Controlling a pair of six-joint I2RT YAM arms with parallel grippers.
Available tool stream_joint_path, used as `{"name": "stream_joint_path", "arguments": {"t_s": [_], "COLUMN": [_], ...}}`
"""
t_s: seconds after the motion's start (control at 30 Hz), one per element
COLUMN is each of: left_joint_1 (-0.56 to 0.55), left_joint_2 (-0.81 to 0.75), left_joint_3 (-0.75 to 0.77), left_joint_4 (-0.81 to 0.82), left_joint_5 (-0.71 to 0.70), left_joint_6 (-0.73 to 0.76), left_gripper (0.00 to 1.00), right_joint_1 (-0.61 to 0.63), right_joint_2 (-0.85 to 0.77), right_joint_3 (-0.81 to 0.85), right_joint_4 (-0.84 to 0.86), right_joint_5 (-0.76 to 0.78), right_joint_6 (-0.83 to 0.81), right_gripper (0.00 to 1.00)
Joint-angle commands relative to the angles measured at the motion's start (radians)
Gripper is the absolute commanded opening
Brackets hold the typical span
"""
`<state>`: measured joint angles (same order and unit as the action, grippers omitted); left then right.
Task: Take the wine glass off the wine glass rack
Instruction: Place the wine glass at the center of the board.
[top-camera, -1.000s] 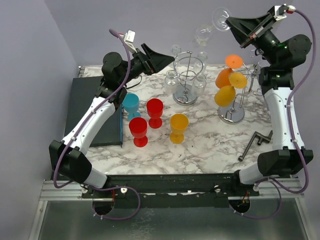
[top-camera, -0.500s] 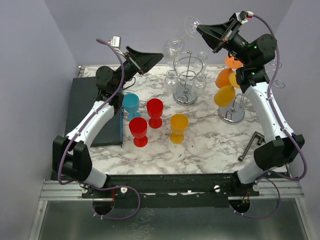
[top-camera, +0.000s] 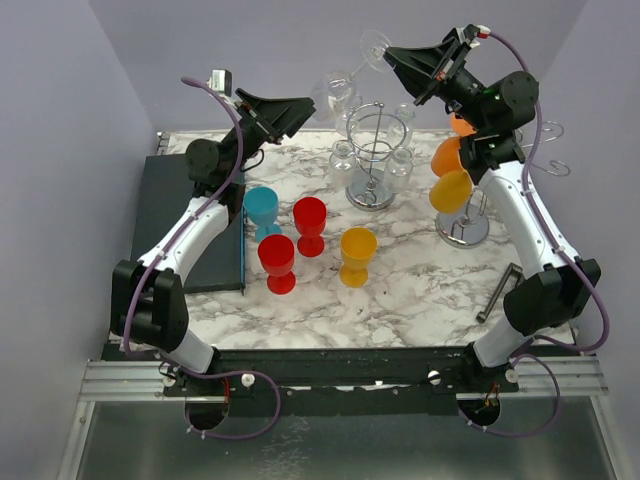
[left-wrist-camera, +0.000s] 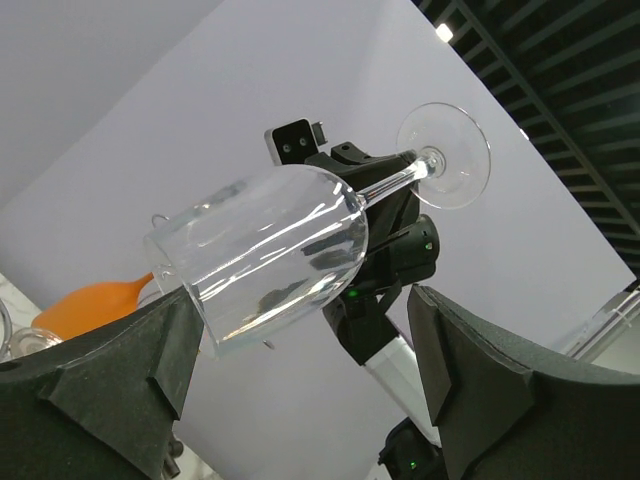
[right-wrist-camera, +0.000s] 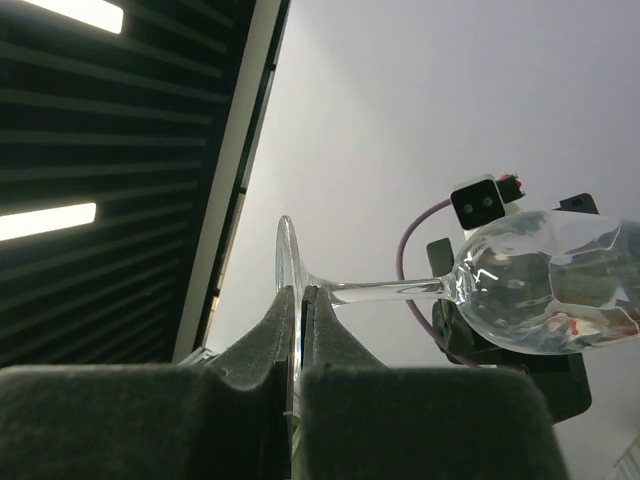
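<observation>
A clear wine glass (top-camera: 337, 92) hangs in the air at the back of the table, lying nearly on its side. My right gripper (top-camera: 388, 55) is shut on the rim of its foot (right-wrist-camera: 286, 262), with the stem and bowl (right-wrist-camera: 540, 290) pointing away to the left. My left gripper (top-camera: 306, 106) is open just beside the bowl. In the left wrist view the bowl (left-wrist-camera: 265, 245) hangs just above the gap between my two wide-apart fingers (left-wrist-camera: 100, 370). The wire wine glass rack (top-camera: 373, 150) stands below with other clear glasses on it.
A second stand (top-camera: 462, 228) with orange glasses is at the right. A blue goblet (top-camera: 262, 208), two red goblets (top-camera: 310, 222) and a yellow one (top-camera: 358, 252) stand mid-table. A dark board (top-camera: 190, 220) lies left, a metal crank (top-camera: 505, 288) right.
The right arm has carried the glass leftward over the wire rack. The left gripper has risen and drawn back to the left, staying open.
</observation>
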<state>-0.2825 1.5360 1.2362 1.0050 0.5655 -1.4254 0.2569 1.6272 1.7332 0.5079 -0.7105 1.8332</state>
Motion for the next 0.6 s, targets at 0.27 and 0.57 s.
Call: {"name": "stream_joint_path", "arguments": {"t_s": [0.27,0.57], "left_joint_1": [0.0,-0.002], "left_joint_2": [-0.018,-0.058], "left_joint_3": [-0.005,0.03], "left_joint_4": [0.359,0.408], "left_joint_5": [0.009,-0.02], "left_joint_6": [-0.319,-0.398], "left_gripper": [0.76,0.66], "right_joint_1": [0.015,0.028], "right_joint_2": [0.064,0.079], "right_joint_3": [0.042,0.056], "right_joint_4": [0.156,0.153], "right_joint_5": [-0.006,0.003], "right_joint_6": [0.127,0.145], "right_gripper": [0.01,0.01]}}
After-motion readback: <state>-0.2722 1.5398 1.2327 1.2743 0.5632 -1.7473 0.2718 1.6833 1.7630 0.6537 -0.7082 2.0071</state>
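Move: Just off the left hand's open fingertips is the clear wine glass's bowl, its middle about 7 cm to the right, 2 cm ahead and 2 cm above that hand. The right hand holds this glass by the foot; from it the bowl lies some 10 cm left, 3 cm back and 7 cm lower. The silver glass rack stands about 14 cm right of the left hand, 8 cm ahead and 32 cm lower; the rear red glass is 3 cm back, straight across, some 41 cm below. Closing in on the bowl's rim, the left hand swings back and up, about 4 cm each way, and drifts slightly left, its wrist turning some 15 degrees with a clockwise part, while its fingers narrow partway but stay well apart. The right hand keeps its pinch on the glass's foot, rises about 1.5 cm and turns slightly, presenting the bowl to the left fingers; whether they touch the glass can't be made out. ##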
